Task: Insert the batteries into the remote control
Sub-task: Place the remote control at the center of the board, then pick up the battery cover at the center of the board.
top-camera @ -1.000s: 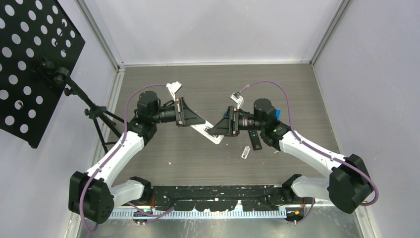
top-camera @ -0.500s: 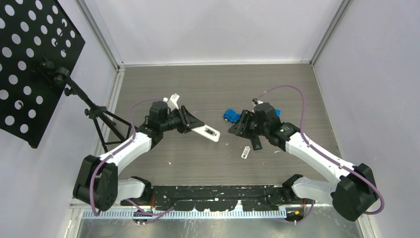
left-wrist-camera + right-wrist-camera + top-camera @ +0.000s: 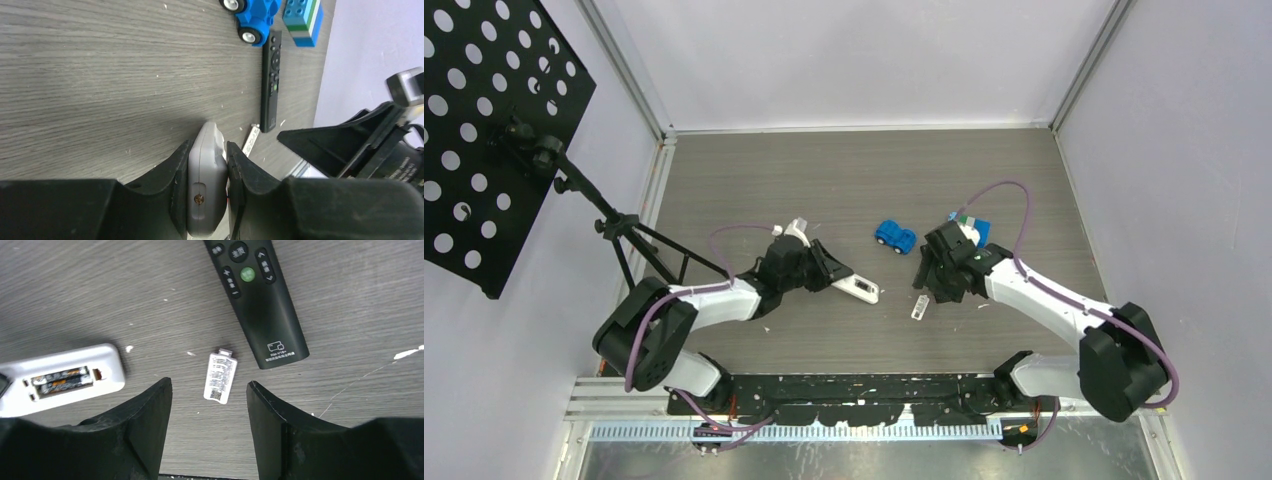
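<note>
My left gripper point(image 3: 209, 146) is shut on the white remote control point(image 3: 206, 175), clamping its sides; from above, the remote point(image 3: 858, 289) sticks out to the right of that gripper point(image 3: 832, 276). The right wrist view shows the remote point(image 3: 95, 365) with its compartment uncovered and the batteries point(image 3: 62, 380) lying inside, dark with orange marks. My right gripper point(image 3: 208, 385) hangs open just above the table, over a small white plastic cover piece point(image 3: 220, 376), and touches nothing. In the top view it point(image 3: 924, 283) sits right of the remote.
A black remote point(image 3: 260, 300) lies just beyond the cover piece point(image 3: 919, 308). A blue toy car point(image 3: 894, 237) and a blue-green brick block point(image 3: 302, 15) sit further back. A black tripod point(image 3: 624, 235) stands at the left edge.
The two grippers were together at the white remote in mid-table. The right one has let go and moved right, over the cover piece. The left arm has drawn the remote nearer and lower.
</note>
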Controlling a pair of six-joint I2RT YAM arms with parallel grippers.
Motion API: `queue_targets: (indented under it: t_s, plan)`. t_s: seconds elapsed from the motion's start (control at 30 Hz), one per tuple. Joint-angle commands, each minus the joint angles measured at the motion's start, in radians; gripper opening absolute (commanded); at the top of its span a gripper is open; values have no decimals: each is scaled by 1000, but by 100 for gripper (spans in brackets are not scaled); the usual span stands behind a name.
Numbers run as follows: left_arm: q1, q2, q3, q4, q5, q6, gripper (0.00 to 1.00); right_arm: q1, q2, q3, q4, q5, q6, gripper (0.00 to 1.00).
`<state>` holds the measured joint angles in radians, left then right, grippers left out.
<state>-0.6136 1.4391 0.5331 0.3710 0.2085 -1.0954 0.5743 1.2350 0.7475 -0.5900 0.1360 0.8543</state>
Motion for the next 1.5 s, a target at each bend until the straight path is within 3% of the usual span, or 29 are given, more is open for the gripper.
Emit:
queue_targets:
  t_s: [0.0,0.1,0.2,0.3,0.47,0.63,0.97,1.13,1.23,1.3,1.47]
  plan:
    - [-57,-15,-51,139,-249,-45,0,16,66,-1,-26,39,88,61]
    - [-78,-8,-59,136,-294,-36,3,22,100,-26,5,27,129,61]
    - [-80,0,-59,93,-311,-44,21,25,128,-39,39,24,163,61]
    - [-85,-12,-49,-54,-358,-78,40,25,159,-34,56,32,181,62]
    - [-88,-37,-59,-147,-387,-90,59,25,222,-13,57,54,207,62]
    - [-88,-81,-59,-231,-429,-84,70,31,270,24,18,71,220,62]
    - [-87,-233,-64,-400,-540,-27,79,49,336,77,-101,141,236,56]
    - [-88,-318,-93,-380,-561,13,79,52,362,68,-89,124,243,41]
    - [-88,-367,-117,-306,-530,50,79,53,350,55,-67,108,271,23]
    - [-87,-387,-118,-262,-483,91,80,52,281,29,-37,103,318,17]
    - [-87,-388,-96,-151,-313,174,81,52,119,27,-11,93,401,12]
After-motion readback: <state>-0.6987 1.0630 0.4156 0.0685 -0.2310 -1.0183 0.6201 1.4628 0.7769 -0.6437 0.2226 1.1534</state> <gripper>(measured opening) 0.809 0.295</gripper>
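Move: The left hand already holds the remote control by its near end, nose tipped down; the spot it goes to is about 3 cm back, 2 cm right and 6 cm below that hand. From there the blue car is about 8 cm ahead and 11 cm right of the left hand. The right hand's battery cover lies some 2 cm back, dead in line sideways, 5 cm below it; the black remote's middle is 6 cm ahead and 3 cm right, the white remote control 15 cm left and 3 cm ahead. The left fingers let go of the white remote control onto the board, opening wide as the hand sinks about 4 cm; it then draws off about 8 cm to the left, slightly back, rolling left side up and turning counter-clockwise, and rises again. Meanwhile the right hand drops some 5 cm, easing back then forward, tips steeper, and closes its fingertips on the battery cover, pinching its sides. ##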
